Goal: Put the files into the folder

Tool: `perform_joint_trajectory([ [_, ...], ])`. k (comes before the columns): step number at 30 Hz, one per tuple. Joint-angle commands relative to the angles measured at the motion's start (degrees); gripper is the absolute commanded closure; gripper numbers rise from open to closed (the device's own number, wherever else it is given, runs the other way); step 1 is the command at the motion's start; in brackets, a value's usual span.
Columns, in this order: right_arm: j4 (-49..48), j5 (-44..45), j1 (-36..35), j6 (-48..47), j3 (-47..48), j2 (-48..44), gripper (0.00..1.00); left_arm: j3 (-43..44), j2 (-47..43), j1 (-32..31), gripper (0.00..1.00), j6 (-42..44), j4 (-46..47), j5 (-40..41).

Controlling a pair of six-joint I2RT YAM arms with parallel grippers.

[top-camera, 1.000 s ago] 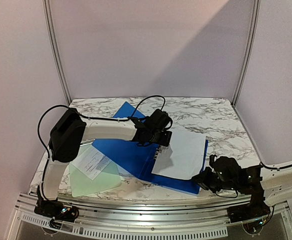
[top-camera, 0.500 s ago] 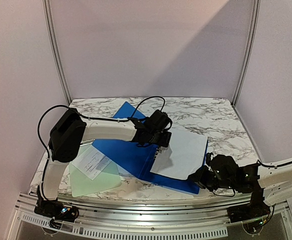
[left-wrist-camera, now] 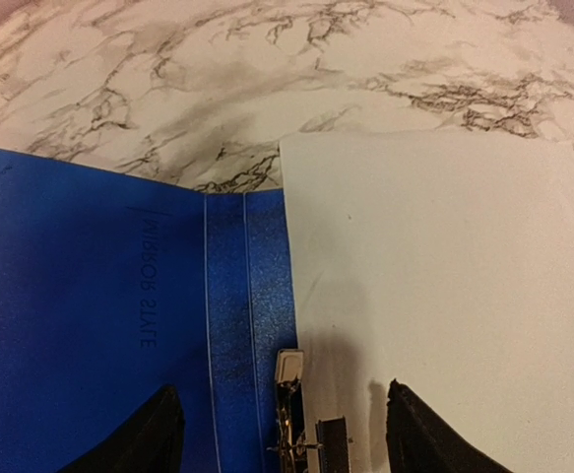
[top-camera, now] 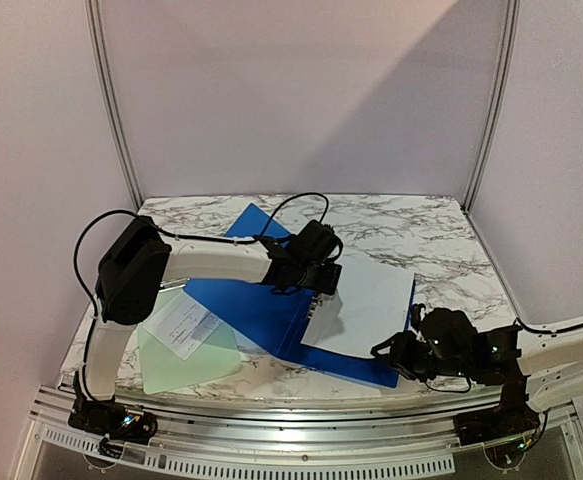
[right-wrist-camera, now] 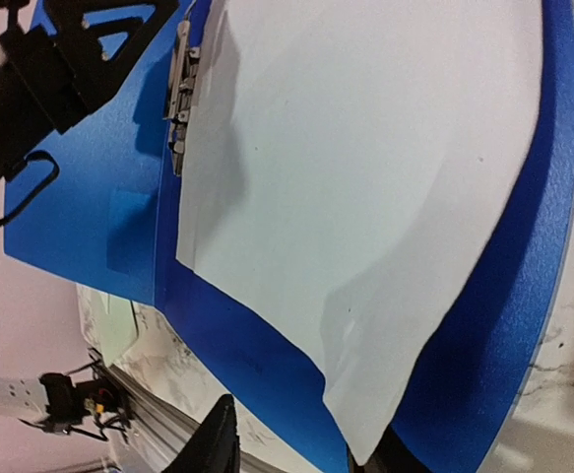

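Observation:
The blue folder [top-camera: 236,305] lies open on the marble table. A large white sheet, one of the files [top-camera: 366,300], rests on its right half, with one edge beside the metal clip [left-wrist-camera: 288,370]. My left gripper [top-camera: 311,290] hovers open over the spine, its fingers on either side of the clip. In the left wrist view the sheet [left-wrist-camera: 444,256] fills the right side. My right gripper [top-camera: 383,350] is at the folder's near right corner with its jaws apart. The sheet's lifted corner [right-wrist-camera: 365,434] lies by one finger. A smaller printed slip [top-camera: 183,325] lies to the folder's left.
A pale green translucent sheet [top-camera: 196,360] lies under the slip near the table's front left edge. The left arm's cable [top-camera: 291,205] loops above the folder. A metal rail [top-camera: 271,430] runs along the near edge, and walls close in on three sides.
My right gripper has slid left towards the folder's near corner and its jaws have parted from shut. The left arm and the sheet have stayed put.

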State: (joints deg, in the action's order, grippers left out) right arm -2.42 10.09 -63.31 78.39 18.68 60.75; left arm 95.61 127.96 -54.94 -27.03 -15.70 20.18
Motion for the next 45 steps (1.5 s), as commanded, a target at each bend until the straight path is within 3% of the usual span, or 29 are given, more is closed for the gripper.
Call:
perform_joint_trajectory([
  [1, 5.03, 1.17, -1.39, -1.16, 2.34, -0.85, 0.55, -0.78, -2.32, 0.97, 0.3, -0.09, 0.77, 0.32],
  [6, 11.52, 1.65, -2.93, -1.47, 4.46, -1.19, 0.38, -0.78, -2.52, 0.97, 0.3, 0.04, 0.76, 0.28],
  [12, 18.02, -0.33, -5.82, -6.08, 8.65, -2.0, 0.26, -0.69, -2.61, 1.15, 0.3, 0.12, 0.79, 0.25],
  [18, 21.89, -3.16, -6.29, -12.01, 11.13, -2.38, 0.24, -0.65, -2.85, 1.15, 0.3, 0.04, 0.63, 0.27],
  [26, 25.04, 8.95, -5.41, -27.4, 23.05, 1.15, 0.24, -1.26, -4.69, 1.41, 0.3, 0.37, 0.32, -0.23],
  [36, 12.89, 3.44, 5.84, -37.89, 23.99, 6.03, 0.27, -5.08, -10.26, 2.0, 0.3, 1.54, 0.26, 0.07],
  [41, 8.94, -13.67, 17.79, -39.07, 26.39, 10.11, 0.27, -7.68, -13.57, 2.45, 0.31, 2.53, 1.14, -1.8],
  [45, 7.8, -21.7, 22.91, -39.72, 30.86, 16.07, 0.27, -10.02, -16.13, 2.55, 0.32, 2.72, 1.43, -3.19],
])
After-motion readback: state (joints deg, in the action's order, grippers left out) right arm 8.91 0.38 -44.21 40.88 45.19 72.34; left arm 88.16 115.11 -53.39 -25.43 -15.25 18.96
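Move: At my right hand's open fingers the curled near right corner of the white sheets still stands up. The sheets' middle lies about 14 cm ahead, 6 cm left and 5 cm down, the metal clip some 17 cm ahead and 14 cm left, the folder's near right corner roughly 6 cm back and 3 cm right. From my left hand, the clip is about 3 cm back, straight below by 5 cm, and the sheets' middle roughly 7 cm back and 6 cm right. I spread my right fingers wide, letting the sheets' corner come free as I draw back about 3 cm, then lift clear and swing forward, ending about 11 cm farther out and 9 cm higher over the sheets, with the wrist tilting the fingers up. My left hand waits open above the clip, then rises some 7 cm, easing left towards the blue cover. ##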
